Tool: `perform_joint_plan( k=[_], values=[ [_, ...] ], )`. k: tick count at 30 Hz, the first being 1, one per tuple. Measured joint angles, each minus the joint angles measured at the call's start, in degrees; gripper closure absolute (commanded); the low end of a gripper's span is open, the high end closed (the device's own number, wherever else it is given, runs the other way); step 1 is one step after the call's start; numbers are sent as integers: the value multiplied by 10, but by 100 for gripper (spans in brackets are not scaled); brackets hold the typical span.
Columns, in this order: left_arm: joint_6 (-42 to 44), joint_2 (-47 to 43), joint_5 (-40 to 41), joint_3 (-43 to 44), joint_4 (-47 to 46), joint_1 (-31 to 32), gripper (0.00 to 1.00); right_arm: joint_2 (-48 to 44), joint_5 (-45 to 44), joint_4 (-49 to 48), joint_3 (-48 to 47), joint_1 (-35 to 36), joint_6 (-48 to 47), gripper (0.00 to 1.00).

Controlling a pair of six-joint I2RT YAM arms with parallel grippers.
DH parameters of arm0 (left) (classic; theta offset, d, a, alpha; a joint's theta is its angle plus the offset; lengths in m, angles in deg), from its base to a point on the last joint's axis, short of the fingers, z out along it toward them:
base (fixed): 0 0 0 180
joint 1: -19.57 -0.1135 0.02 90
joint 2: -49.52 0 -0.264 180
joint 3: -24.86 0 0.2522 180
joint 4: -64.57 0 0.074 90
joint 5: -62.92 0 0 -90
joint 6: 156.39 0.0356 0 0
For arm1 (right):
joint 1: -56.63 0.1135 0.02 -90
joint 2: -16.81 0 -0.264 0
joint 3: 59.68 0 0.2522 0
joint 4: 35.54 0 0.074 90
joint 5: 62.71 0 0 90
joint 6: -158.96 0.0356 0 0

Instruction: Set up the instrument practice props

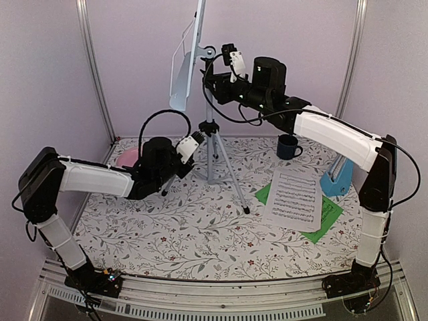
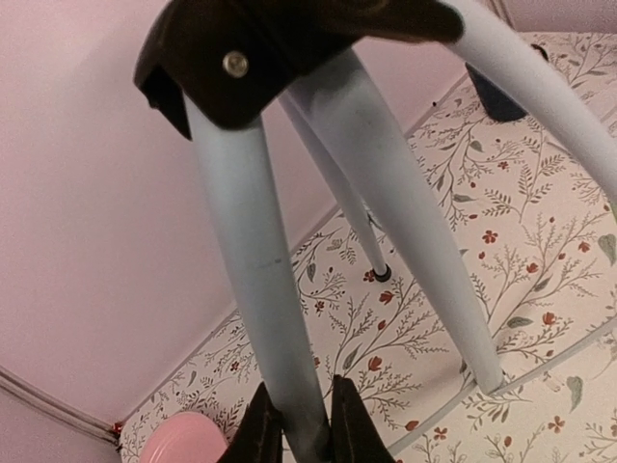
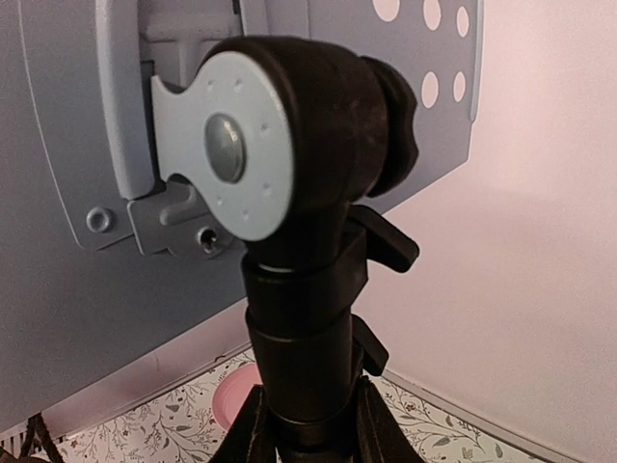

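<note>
The music stand stands upright at the back middle of the table: a pale perforated desk [image 1: 184, 63] on a silver pole above a silver tripod [image 1: 221, 167]. My left gripper [image 1: 189, 148] is shut on one silver tripod leg [image 2: 255, 280]. Higher up, my right gripper [image 1: 212, 83] is shut on the black pole collar [image 3: 304, 347] just under the desk's tilt joint [image 3: 241, 145]. A white sheet-music page [image 1: 293, 197] lies over a green page [image 1: 324, 215] at the right. The blue metronome [image 1: 336, 179] stands behind them, partly hidden by my right arm.
A dark blue mug [image 1: 289, 147] sits at the back right, beneath my right forearm. A pink plate [image 1: 127, 158] lies at the back left, close to my left wrist. The enclosure's pink walls and metal posts close in the back and sides.
</note>
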Motion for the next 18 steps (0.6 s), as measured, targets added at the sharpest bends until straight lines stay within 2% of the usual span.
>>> perform_joint_plan(
  k=[4, 6, 10, 13, 18],
  values=[
    [-15, 2, -7, 9, 16, -1, 100, 2, 10, -8, 2, -4, 3, 91],
    [-21, 7, -8, 18, 23, -2, 100, 2, 14, -14, 5, -7, 5, 83],
    [-26, 21, -9, 32, 25, -2, 100, 3, 21, -39, 17, -11, 14, 60],
    [-32, 27, -8, 33, 22, -3, 100, 3, 35, -116, 24, -13, 37, 50],
    [-35, 27, -9, 32, 18, -3, 100, -23, 54, -230, 38, -10, 59, 26]
  ],
)
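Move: The music stand's black neck is already in the right hand's fingers. Its perforated desk stands upright about 7 cm to the left of that hand, its middle some 12 cm higher and roughly 1 cm ahead. The left hand already grips the stand's left leg, with the tripod hub about 7 cm to its right, 3 cm ahead and 12 cm up. The pink plate lies some 28 cm left, 13 cm ahead and 19 cm below the left hand. Nearly still at first, the right hand opens its fingers to let go of the stand's neck, then springs up about 8 cm and back some 3 cm, drifting right and rolling some 20 degrees, its left side rising and its fingers tipping up. The left hand keeps its pinch on the leg and eases it roughly 1 cm forward and to the right. ##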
